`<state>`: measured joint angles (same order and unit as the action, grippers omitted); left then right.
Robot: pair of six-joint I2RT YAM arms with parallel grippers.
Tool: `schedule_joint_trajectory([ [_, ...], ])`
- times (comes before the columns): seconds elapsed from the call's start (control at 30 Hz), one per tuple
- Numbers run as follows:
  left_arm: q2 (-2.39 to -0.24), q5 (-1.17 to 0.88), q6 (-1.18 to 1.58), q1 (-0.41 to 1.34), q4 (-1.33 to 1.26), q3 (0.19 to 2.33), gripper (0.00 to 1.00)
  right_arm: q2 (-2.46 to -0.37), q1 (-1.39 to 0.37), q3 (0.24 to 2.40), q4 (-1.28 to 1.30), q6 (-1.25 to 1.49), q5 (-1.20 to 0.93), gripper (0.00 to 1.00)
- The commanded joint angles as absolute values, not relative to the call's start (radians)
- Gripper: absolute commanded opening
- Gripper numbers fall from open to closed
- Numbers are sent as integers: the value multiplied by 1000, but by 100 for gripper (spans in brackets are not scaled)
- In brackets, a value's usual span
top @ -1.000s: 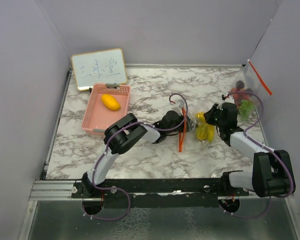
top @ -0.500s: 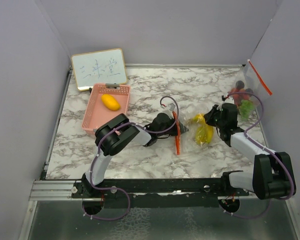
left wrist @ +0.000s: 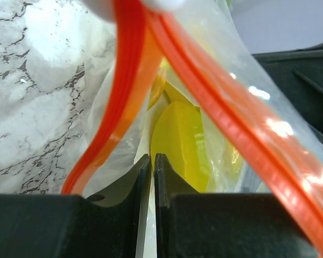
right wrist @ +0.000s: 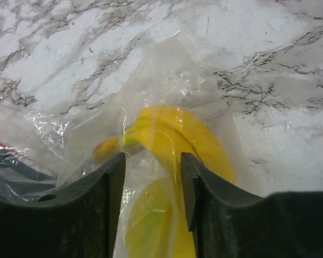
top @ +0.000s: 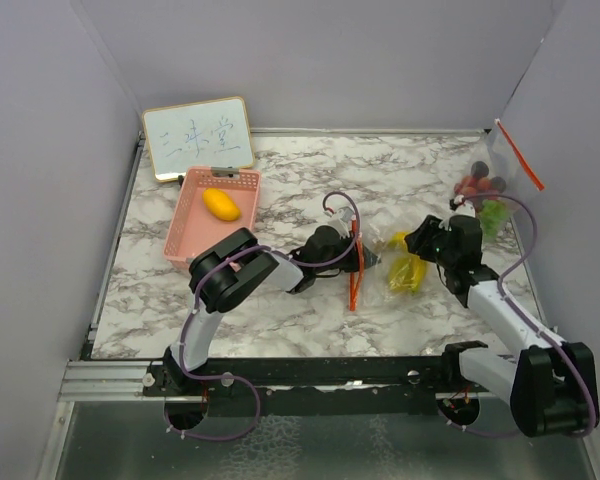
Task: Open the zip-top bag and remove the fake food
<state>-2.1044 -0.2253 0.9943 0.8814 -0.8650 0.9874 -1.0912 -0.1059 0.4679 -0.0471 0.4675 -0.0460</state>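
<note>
The zip-top bag [top: 385,262] lies mid-table, clear film with an orange zip strip [top: 353,270]. Inside it is fake food: a yellow banana [top: 408,270] and a yellow-green oval piece [right wrist: 148,215]. My left gripper [top: 358,258] is at the zip end. In the left wrist view its jaws [left wrist: 152,157] are almost together, pinching clear film below the strip [left wrist: 129,80]. My right gripper [top: 421,247] is at the bag's other end. Its jaws [right wrist: 152,156] stand open on either side of the film over the banana [right wrist: 172,131].
A pink basket [top: 185,235] at the left holds a yellow-orange mango [top: 220,203]. A small whiteboard [top: 198,136] leans behind it. A second clear bag [top: 515,160] rests against the right wall, with red [top: 477,185] and green [top: 492,212] pieces.
My right gripper has opened and let go of the bag film, and its arm drew back slightly. The left gripper pulled the zip strip leftward, then held still.
</note>
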Motion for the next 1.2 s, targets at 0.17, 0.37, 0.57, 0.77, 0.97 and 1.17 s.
schedule_joint_trajectory([
  [0.17,-2082,-227,982,887,-865,1000,9,-867,-113,471,217,513,-33,30],
  [0.37,-2080,-233,982,887,-869,1000,9,-801,-114,389,188,538,-154,15],
  [0.57,-2069,-244,986,887,-870,994,9,-968,-113,389,174,550,-189,4],
  [0.77,-2047,-240,980,887,-861,981,9,-986,-113,376,172,556,-101,3],
  [0.97,-2056,-256,987,887,-870,989,11,-972,-113,398,192,543,-118,2],
  [1.17,-2068,-254,995,887,-876,997,11,-821,-114,507,320,509,-34,4],
])
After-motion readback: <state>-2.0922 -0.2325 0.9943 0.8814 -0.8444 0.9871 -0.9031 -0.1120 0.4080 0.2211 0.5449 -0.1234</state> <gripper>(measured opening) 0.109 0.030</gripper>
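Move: The yellow-green fruit in the clear bag lies about 7 cm back of the right hand, about 1 cm to its left and some 4 cm below. The bananas are almost under that hand, roughly 1 cm back, 1 cm left and 4 cm down; the bag's orange zip mouth is about 13 cm left and 5 cm back. From the left hand, poked into that mouth, the fruit is some 9 cm right and 4 cm back. The bag over the yellow-green fruit is what the right hand goes for: half-open fingers rise about 3 cm off the bananas while drawing back, shut, then come down some 6 cm onto the bag by the fruit's far edge, tipping down about 10 degrees and ending about 6 cm back, with a small lift at the end. The left hand stays put, nearly shut in the bag mouth. ##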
